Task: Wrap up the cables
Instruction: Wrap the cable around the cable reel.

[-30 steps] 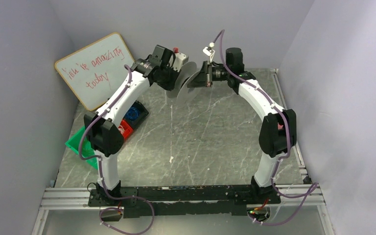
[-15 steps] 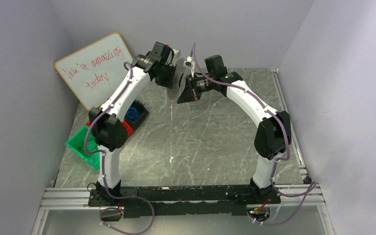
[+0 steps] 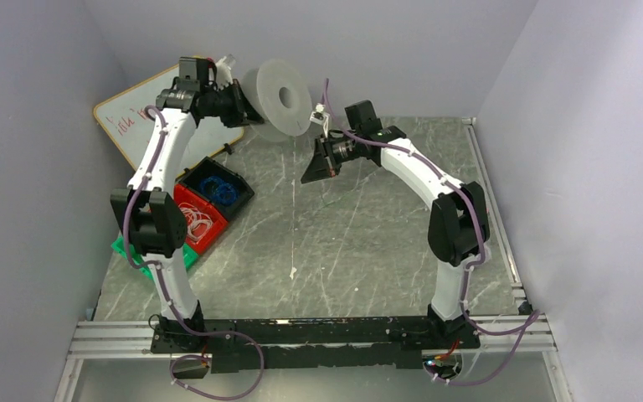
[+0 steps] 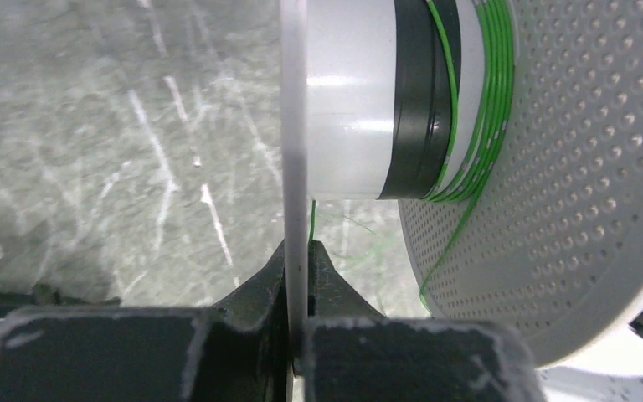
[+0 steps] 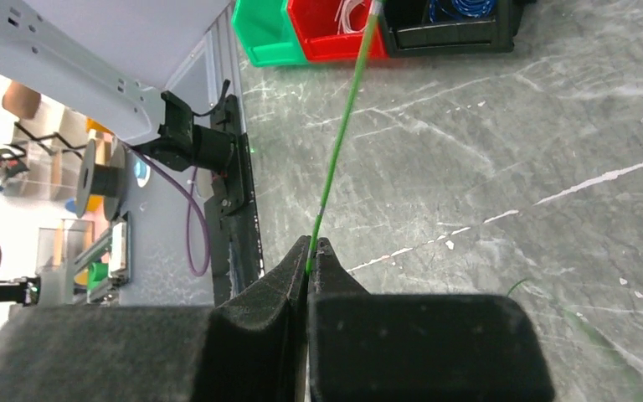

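The cable is a thin green wire. In the left wrist view several turns of it (image 4: 487, 100) lie round the white core of a spool (image 4: 347, 100), beside a black band and a perforated flange (image 4: 578, 167). My left gripper (image 4: 299, 248) is shut on the spool's thin plain flange. From above, the spool (image 3: 270, 100) is held high at the back, the left gripper (image 3: 244, 107) at its left rim. My right gripper (image 5: 312, 244) is shut on the green wire (image 5: 343, 126), which runs taut away from the fingertips. That gripper (image 3: 308, 174) hangs just below and right of the spool.
Green (image 3: 130, 247), red (image 3: 197, 219) and black (image 3: 218, 188) bins sit at the table's left; the black one holds blue coils, the red one whitish coils. A whiteboard (image 3: 130, 126) leans against the left wall behind the left arm. Grey walls stand close on three sides.
The left arm has swung left and up, carrying the spool, whose flat face now shows from above. The right gripper has moved left and slightly down. Both grips have stayed shut.
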Controlling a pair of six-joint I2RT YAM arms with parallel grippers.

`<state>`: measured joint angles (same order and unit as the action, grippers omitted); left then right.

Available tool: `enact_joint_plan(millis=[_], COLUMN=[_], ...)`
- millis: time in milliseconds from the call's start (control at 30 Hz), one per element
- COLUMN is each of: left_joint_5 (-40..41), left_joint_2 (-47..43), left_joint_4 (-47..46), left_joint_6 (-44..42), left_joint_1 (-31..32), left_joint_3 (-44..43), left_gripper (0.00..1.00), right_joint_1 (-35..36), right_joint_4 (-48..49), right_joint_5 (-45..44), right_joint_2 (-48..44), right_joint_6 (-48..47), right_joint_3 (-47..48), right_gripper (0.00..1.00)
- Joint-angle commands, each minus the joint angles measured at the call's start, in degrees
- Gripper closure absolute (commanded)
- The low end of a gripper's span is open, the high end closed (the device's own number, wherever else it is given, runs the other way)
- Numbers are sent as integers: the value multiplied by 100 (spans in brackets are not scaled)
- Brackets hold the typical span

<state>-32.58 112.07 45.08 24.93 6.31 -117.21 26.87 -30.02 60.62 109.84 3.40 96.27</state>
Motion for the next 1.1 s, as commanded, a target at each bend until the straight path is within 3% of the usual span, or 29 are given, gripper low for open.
enact_joint_plan(millis=[0, 133, 267, 567, 767, 1067], left_joint_5=[-1638, -2572, -3058, -3017, -1791, 645], left_joint_2=[-655, -842, -1101, -1356, -1480, -1707], left_joint_4=[-1502, -1795, -1510, 614, 1255, 567], left_joint_6=[381, 197, -615, -3347, -4550, -4794], left_joint_1=[-336, -528, -534, -515, -180, 609], left_joint_3=[160, 447, 632, 320, 387, 1174], left_gripper=[98, 98, 98, 98, 98, 98], right_joint_1=[-351, -806, -1223, -1867, -2102, -2262], right_joint_4=[268, 553, 638, 880, 646, 1132], right_joint_5=[505, 640, 808, 1212, 1387, 1900], right_joint_2=[11, -6, -11, -57, -127, -481], right_joint_6=[384, 641, 740, 1110, 1048, 1619], right_joint_3=[-164, -340, -370, -339, -56, -112], right_gripper=[97, 98, 98, 100, 100, 100])
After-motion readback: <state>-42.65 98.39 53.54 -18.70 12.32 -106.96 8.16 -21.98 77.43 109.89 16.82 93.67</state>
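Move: Pinching the near rim of the cable reel, the left hand has the reel's middle about 5 cm ahead, 4 cm to its right and 4 cm higher; the black bin lies on the table some 15 cm left, 9 cm back and 25 cm below. For the right hand, which holds the green cable, the reel's middle is some 18 cm ahead, 7 cm left and 8 cm up, while loose cable lies roughly 3 cm ahead and 6 cm right, on the table 20 cm below. Drawing the reel back about 10 cm and slightly right, the left hand first rises, then sinks, turning clockwise some 35 degrees with its fingers tipping upward and keeping its pinch on the flange. Meanwhile the right hand, still gripping the cable, sweeps right about 11 cm and forward, rising a little, leading it from the near side of the reel out to its right. ##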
